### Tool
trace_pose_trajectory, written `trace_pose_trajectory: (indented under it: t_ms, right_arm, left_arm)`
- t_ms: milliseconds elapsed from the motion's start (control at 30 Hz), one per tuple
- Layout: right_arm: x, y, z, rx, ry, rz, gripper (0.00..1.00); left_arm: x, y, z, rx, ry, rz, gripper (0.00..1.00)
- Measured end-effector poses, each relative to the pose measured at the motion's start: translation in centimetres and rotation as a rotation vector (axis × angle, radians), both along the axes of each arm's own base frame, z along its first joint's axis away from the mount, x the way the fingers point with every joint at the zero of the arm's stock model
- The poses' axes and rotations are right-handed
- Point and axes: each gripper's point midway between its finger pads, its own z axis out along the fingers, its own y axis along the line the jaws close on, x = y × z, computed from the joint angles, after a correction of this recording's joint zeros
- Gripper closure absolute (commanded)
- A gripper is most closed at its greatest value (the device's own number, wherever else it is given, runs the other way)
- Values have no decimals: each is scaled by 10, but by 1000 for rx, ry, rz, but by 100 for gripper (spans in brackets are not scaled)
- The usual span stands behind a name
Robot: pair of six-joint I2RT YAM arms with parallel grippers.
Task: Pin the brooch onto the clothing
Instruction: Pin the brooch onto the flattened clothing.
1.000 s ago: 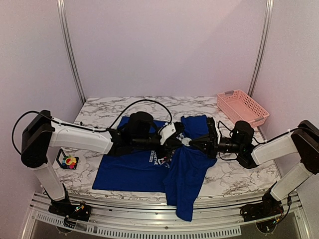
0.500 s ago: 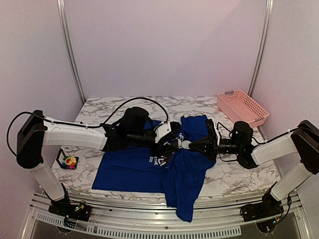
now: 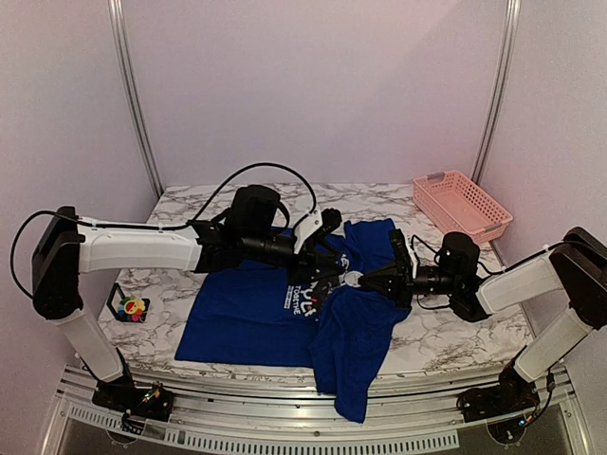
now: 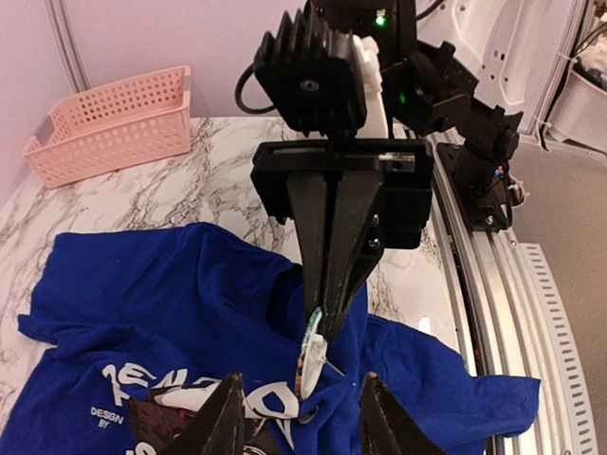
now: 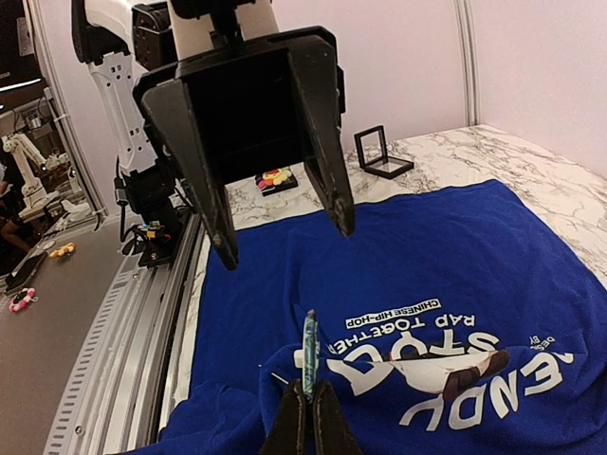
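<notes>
The brooch [image 5: 308, 353] stands edge-on, its pin poking sideways against a raised fold of the blue T-shirt, the clothing [image 5: 455, 256]. My right gripper [image 5: 308, 384] is shut on the brooch's right edge. From above the brooch [image 3: 353, 278] shows as a pale disc at the right gripper's [image 3: 361, 279] tip. My left gripper [image 3: 330, 245] hovers open just above and behind it, touching nothing. In the left wrist view, the left gripper [image 4: 302, 377] frames the brooch [image 4: 311, 349], held from above by the right fingers [image 4: 332, 275]. The clothing [image 3: 247, 313] lies spread over the table.
A pink basket [image 3: 462, 204] stands at the back right. A small multicoloured piece on a black holder [image 3: 128, 306] sits at the table's left edge, with an open black frame [image 5: 383, 152] near it. One end of the shirt hangs over the front rail [image 3: 346, 398].
My left gripper has opened and lifted back from the brooch towards the far side. The right gripper has stayed shut on the brooch, almost still.
</notes>
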Motion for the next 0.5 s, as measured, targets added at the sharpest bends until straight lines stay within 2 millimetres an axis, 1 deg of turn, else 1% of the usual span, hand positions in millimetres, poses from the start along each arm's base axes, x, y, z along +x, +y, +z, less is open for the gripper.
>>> trace_pose_trajectory:
  t_ms: [67, 133, 200, 300, 500]
  right_arm:
    - [0, 0, 0, 0, 0, 1, 100]
    - [0, 0, 0, 0, 0, 2, 100]
    - [0, 0, 0, 0, 0, 2, 100]
    - [-1, 0, 0, 0, 0, 3, 100]
    - [-1, 0, 0, 0, -1, 5, 100]
  left_arm:
    - [-3, -3, -7, 9, 41, -15, 60]
    - [-1, -7, -16, 19, 76, -18, 68]
    - [0, -10, -27, 34, 103, -18, 74]
    - [0, -11, -37, 51, 134, -16, 78]
    - [-1, -13, -39, 50, 152, -20, 91]
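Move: The brooch, still pinched edge-on in the right fingers, has its middle about 2 cm to that hand's left, level in height and reach. From the left hand it lies some 4 cm to the right and 4 cm below, about 1 cm nearer the base. The clothing's print lies roughly 3 cm back, 6 cm left and 10 cm below the left hand; the trailing sleeve some 17 cm back, 3 cm right and 12 cm below. The left hand sinks about 4 cm, easing right towards the brooch held still by the right, fingers partly closing. ##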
